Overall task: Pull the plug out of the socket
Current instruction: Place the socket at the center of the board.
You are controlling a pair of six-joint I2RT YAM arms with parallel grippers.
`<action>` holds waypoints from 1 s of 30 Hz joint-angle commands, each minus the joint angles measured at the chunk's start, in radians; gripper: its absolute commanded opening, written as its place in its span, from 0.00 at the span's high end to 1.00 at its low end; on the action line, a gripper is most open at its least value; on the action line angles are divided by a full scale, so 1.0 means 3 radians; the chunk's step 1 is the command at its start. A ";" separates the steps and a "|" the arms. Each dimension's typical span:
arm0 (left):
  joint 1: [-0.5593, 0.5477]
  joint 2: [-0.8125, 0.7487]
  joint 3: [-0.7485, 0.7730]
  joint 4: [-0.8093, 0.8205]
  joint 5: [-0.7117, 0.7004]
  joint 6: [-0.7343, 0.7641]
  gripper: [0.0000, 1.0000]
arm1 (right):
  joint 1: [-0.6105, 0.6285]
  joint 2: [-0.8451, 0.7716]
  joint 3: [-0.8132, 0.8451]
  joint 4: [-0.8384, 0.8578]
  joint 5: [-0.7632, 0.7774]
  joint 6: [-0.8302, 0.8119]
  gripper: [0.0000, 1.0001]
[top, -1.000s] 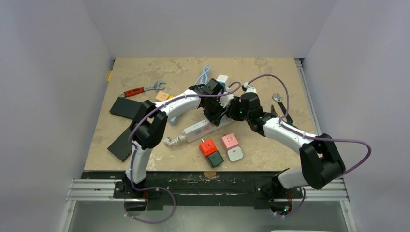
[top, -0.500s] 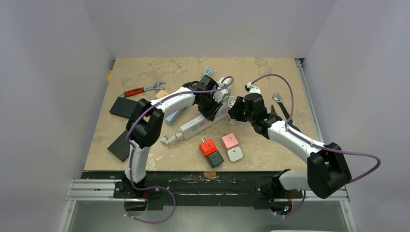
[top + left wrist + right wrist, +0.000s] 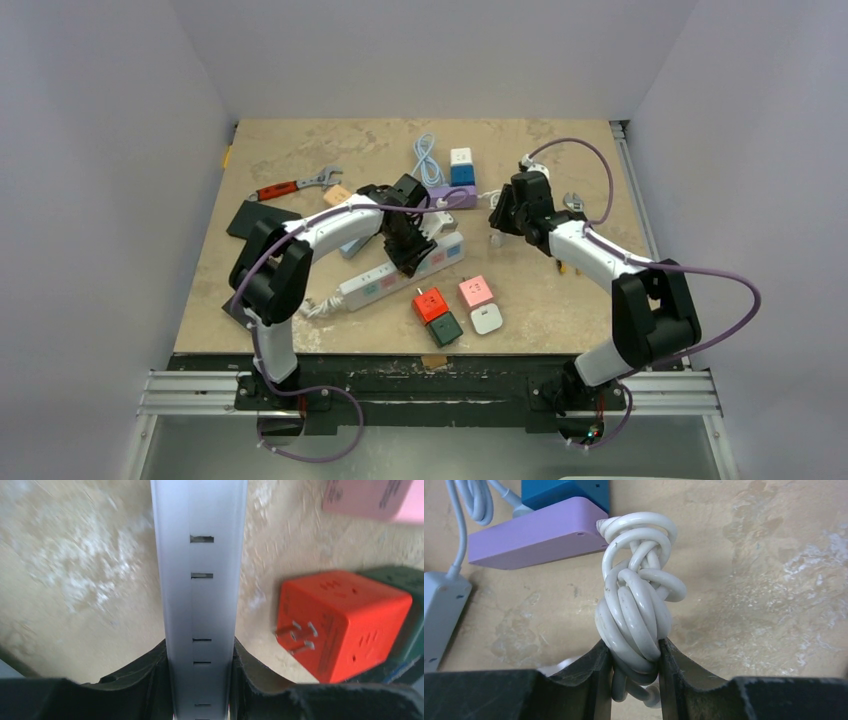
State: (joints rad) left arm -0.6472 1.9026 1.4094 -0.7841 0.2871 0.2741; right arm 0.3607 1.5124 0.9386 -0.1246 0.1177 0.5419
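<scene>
The socket is a long white power strip (image 3: 385, 280) lying slantwise on the table. My left gripper (image 3: 200, 650) is shut across its width near the middle (image 3: 408, 250); empty slots run down the strip (image 3: 200, 575) ahead of the fingers. My right gripper (image 3: 635, 652) is shut on a knotted bundle of white cable (image 3: 636, 600), held above the table, to the right of the strip and apart from it (image 3: 497, 222). The plug itself is hidden below the right fingers.
Red (image 3: 432, 303), pink (image 3: 475, 291), white (image 3: 487, 319) and dark green (image 3: 444, 328) cube adapters lie near the strip. A purple strip (image 3: 539, 537), blue cube (image 3: 569, 492) and light blue cable (image 3: 427, 155) sit behind. Wrenches (image 3: 295, 185) (image 3: 575, 205) and black plates (image 3: 258, 222) lie at the sides.
The left gripper has dragged the white strip left and toward the near edge. The right gripper has drawn back and right with the cable bundle, so the two now stand apart.
</scene>
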 commanded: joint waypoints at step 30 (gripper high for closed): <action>0.2430 -0.0922 0.0092 -0.0662 0.0204 -0.0181 1.00 | -0.0543 -0.0056 0.0205 -0.0530 0.0869 0.0302 0.26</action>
State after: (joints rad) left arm 0.0242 1.6253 1.3731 -1.0348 0.3290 0.3206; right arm 0.1978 1.5494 0.9688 -0.2859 0.3466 0.6109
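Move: The left hand grips the white socket strip. The two black boxes lie about 31 cm to its left, one 9 cm ahead and one 6 cm back; the light-blue strip is 8 cm ahead and 6 left, the red cube 8 back and 5 right. The right hand holds the coiled white cord and plug; bare table lies 11 cm to its right and about 8 below, with the pliers 14 right and 3 back. The purple strip is 7 ahead and 9 left of it. Still pinching the white socket strip, the left hand first draws it back and left a few centimetres, then lifts it some 7 cm and sweeps it left, ever faster, towards the black boxes, ending about 22 cm over while turning roughly 35 degrees counter-clockwise. Meanwhile the right hand draws the coiled cord and plug about 11 cm to the right, towards the pliers, turning some 20 degrees clockwise, then sinks a little and opens its fingers wide to let the bundle go. ##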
